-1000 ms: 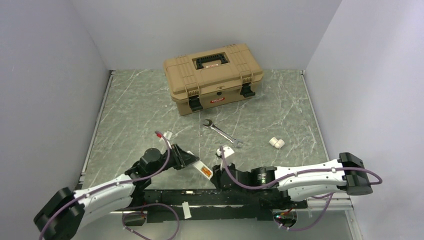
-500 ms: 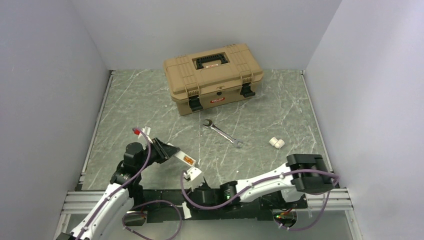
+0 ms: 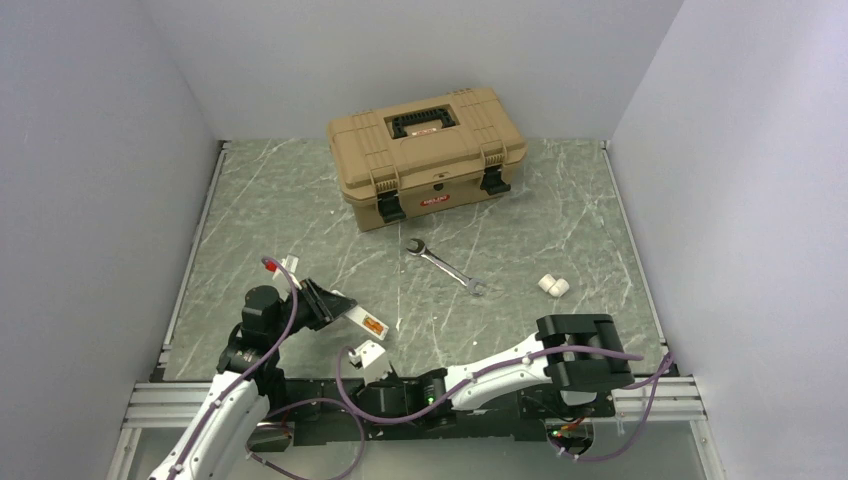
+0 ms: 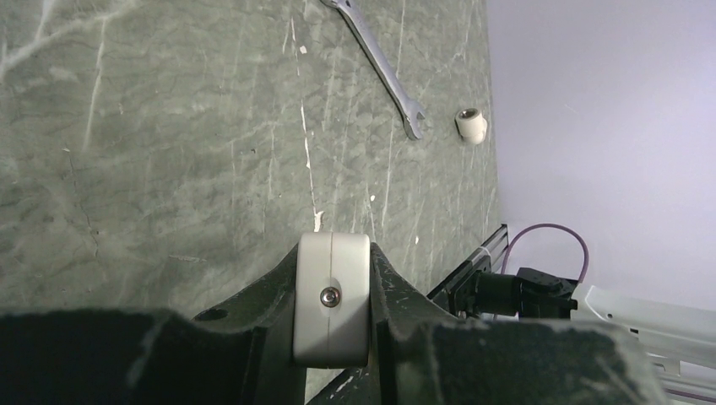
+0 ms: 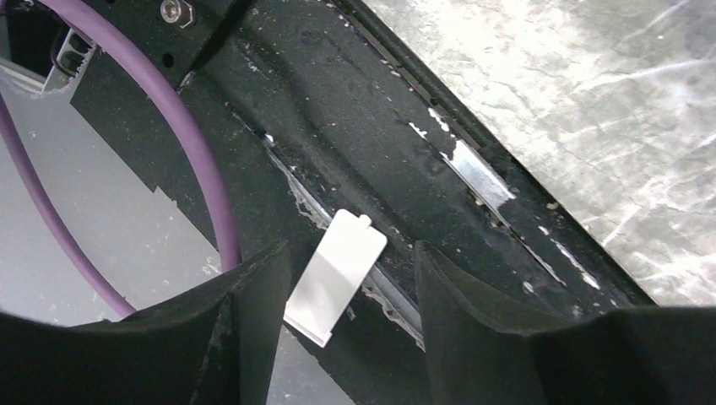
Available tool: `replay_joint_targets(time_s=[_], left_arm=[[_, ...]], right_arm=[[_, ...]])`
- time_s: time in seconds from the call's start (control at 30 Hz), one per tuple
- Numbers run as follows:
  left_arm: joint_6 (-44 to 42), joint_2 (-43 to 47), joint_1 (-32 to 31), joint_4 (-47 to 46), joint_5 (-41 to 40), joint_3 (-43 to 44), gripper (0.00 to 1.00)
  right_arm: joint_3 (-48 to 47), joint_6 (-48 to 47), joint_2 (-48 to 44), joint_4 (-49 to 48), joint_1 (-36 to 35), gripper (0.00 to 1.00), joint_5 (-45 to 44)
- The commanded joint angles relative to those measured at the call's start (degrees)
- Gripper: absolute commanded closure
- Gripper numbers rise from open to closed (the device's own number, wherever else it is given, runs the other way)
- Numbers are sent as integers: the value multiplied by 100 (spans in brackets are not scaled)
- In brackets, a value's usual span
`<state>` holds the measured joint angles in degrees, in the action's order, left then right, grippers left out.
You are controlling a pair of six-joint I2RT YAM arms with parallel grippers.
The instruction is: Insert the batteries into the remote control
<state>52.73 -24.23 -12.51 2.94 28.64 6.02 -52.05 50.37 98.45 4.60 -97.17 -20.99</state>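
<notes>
My left gripper (image 3: 335,308) is shut on the remote control (image 3: 362,322), a slim white bar held just above the table with its orange-brown recess facing up. In the left wrist view the remote control's white end (image 4: 332,295) sits clamped between the fingers of my left gripper (image 4: 332,283). My right gripper (image 5: 350,253) is open and low over the black base rail (image 5: 355,152) at the near edge. A small flat white cover plate (image 5: 335,277) lies on the rail between its fingers, untouched. I cannot make out any batteries.
A tan toolbox (image 3: 425,152) stands shut at the back. A steel wrench (image 3: 445,266) lies mid-table, and two small white cylinders (image 3: 553,286) lie to its right. Purple cables (image 5: 203,169) loop over the rail near my right gripper.
My right gripper left the remote, opened and swung down to the near rail over the white plate. My left gripper carried the remote a little to the left.
</notes>
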Motion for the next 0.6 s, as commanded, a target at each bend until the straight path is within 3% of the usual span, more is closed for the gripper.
replay_joint_targets(time_s=[0.0,0.37,0.57], left_arm=[[-60,26,55,-159,223,70,100],[-16,50,99,-207,263,20,100],[-23,41,108,-186,270,4,100]], right_arm=[[-393,-32,191,209,-63,44,113],[-741,66,587,879,-130,72,202],[-705,96,451,915,-131,79,20]])
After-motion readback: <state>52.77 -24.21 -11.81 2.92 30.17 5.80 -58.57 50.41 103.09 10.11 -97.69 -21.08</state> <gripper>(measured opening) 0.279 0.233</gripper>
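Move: The white battery cover lies on the black rail at the table's near edge, between the right hand's open fingertips: about 1 cm to the left, neither ahead nor back, and 1 cm below. The remote's battery bay is some 15 cm ahead of the right hand, 3 cm to its right and 6 cm higher; the wrench is roughly 27 cm ahead and 18 cm right. From the left hand, the cover lies about 20 cm back, 2 cm right and 8 cm below. Easing left by about 1 cm and sinking half a centimetre over the rail, the right hand slows to a stop while its fingers, spread wide at first, close on the long sides of the battery cover to pinch it. The left hand stays in place, still holding the remote. ##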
